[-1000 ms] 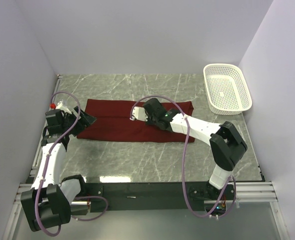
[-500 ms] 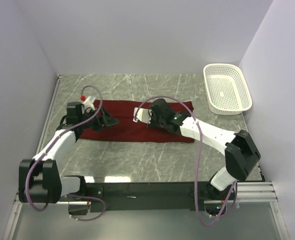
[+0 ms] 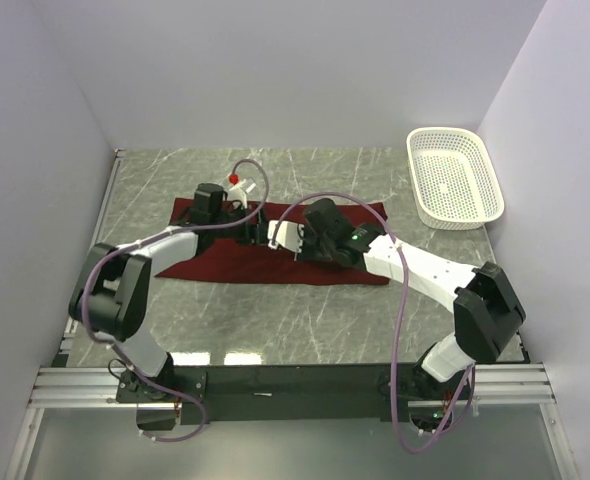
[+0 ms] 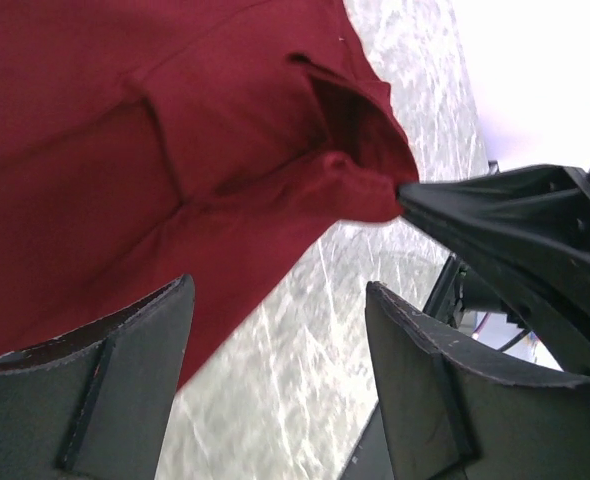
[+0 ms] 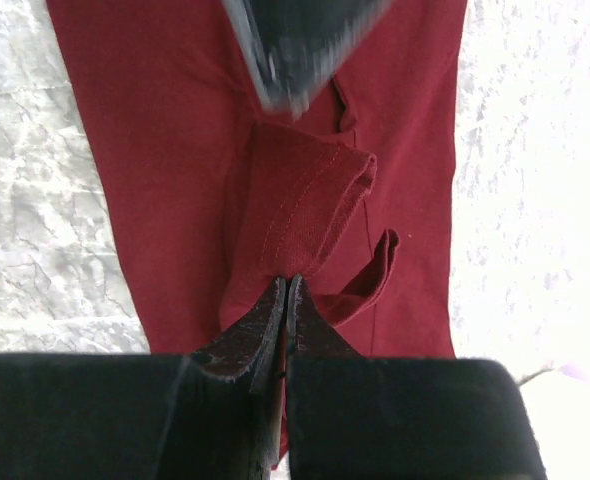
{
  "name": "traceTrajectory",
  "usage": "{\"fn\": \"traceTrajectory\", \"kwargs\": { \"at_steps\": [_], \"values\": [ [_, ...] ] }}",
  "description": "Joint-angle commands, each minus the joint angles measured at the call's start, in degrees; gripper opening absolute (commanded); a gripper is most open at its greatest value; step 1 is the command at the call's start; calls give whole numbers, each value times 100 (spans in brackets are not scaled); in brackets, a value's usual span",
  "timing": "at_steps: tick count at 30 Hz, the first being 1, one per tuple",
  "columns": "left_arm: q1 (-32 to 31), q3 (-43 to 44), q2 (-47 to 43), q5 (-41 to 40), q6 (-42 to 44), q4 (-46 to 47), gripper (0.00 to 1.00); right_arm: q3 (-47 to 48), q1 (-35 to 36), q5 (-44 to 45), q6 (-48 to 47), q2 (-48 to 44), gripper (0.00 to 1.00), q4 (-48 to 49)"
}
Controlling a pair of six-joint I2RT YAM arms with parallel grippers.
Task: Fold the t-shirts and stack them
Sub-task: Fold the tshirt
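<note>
The maroon t-shirt (image 3: 215, 260) lies as a long folded strip across the marble table (image 3: 305, 320). My right gripper (image 5: 287, 283) is shut on a raised fold of the t-shirt (image 5: 175, 150) near the strip's middle, and in the top view the right gripper (image 3: 275, 240) sits on the cloth. My left gripper (image 4: 275, 330) is open with nothing between its fingers (image 4: 85, 390). It hovers over the t-shirt (image 4: 125, 130) and the near table edge of the cloth. In the top view the left gripper (image 3: 253, 226) is just left of the right one, and the pinched fold (image 4: 375, 190) shows ahead of it.
A white mesh basket (image 3: 453, 178) stands at the back right corner. Pale walls close in the table on three sides. Bare marble (image 3: 275, 170) lies in front of and behind the shirt. Both arms' purple cables arch over the middle.
My left arm has swung from the shirt's left end rightwards to the middle, beside the right gripper. The right gripper has stayed shut on the fold and shifted slightly towards the front.
</note>
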Motion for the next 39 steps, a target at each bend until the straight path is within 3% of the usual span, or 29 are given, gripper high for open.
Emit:
{"fn": "traceTrajectory", "kwargs": {
  "at_steps": [1,18,28,39],
  "values": [
    [-90,347,300,454,250,825,75,-59,-101,-291,119,-201,0,46],
    [-336,971,1470,1905,636,1582,76,-24,-470,-854,207,-289,0,90],
    [-520,1217,1610,1817,662,1696,74,46,-558,-1030,250,-210,0,73],
    [-547,1437,1760,1465,1207,1064,70,72,-619,-1100,268,-227,0,73]
  ]
}}
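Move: The shirt's raised fold, pinched in the right hand's shut fingertips, lies about 9 cm to the left hand's right, roughly 1 cm nearer the bases and 2 cm lower. From the left hand, the folded shirt's left end is some 23 cm left and 2 cm back, and its right end about 29 cm right and 3 cm back, both around 4 cm below. For the right hand the fold is right at its fingertips. The raised shirt fold stays pinched in the right fingertips, which settle about 1 cm down and 1 cm to the right with a slight wrist tilt. Towards it comes the left hand, jaws staying open, travelling about 7 cm right with small wobbles fore and aft and up and down, while turning some 20 degrees clockwise and tipping its fingers up a little; it ends close to the fold without closing. ##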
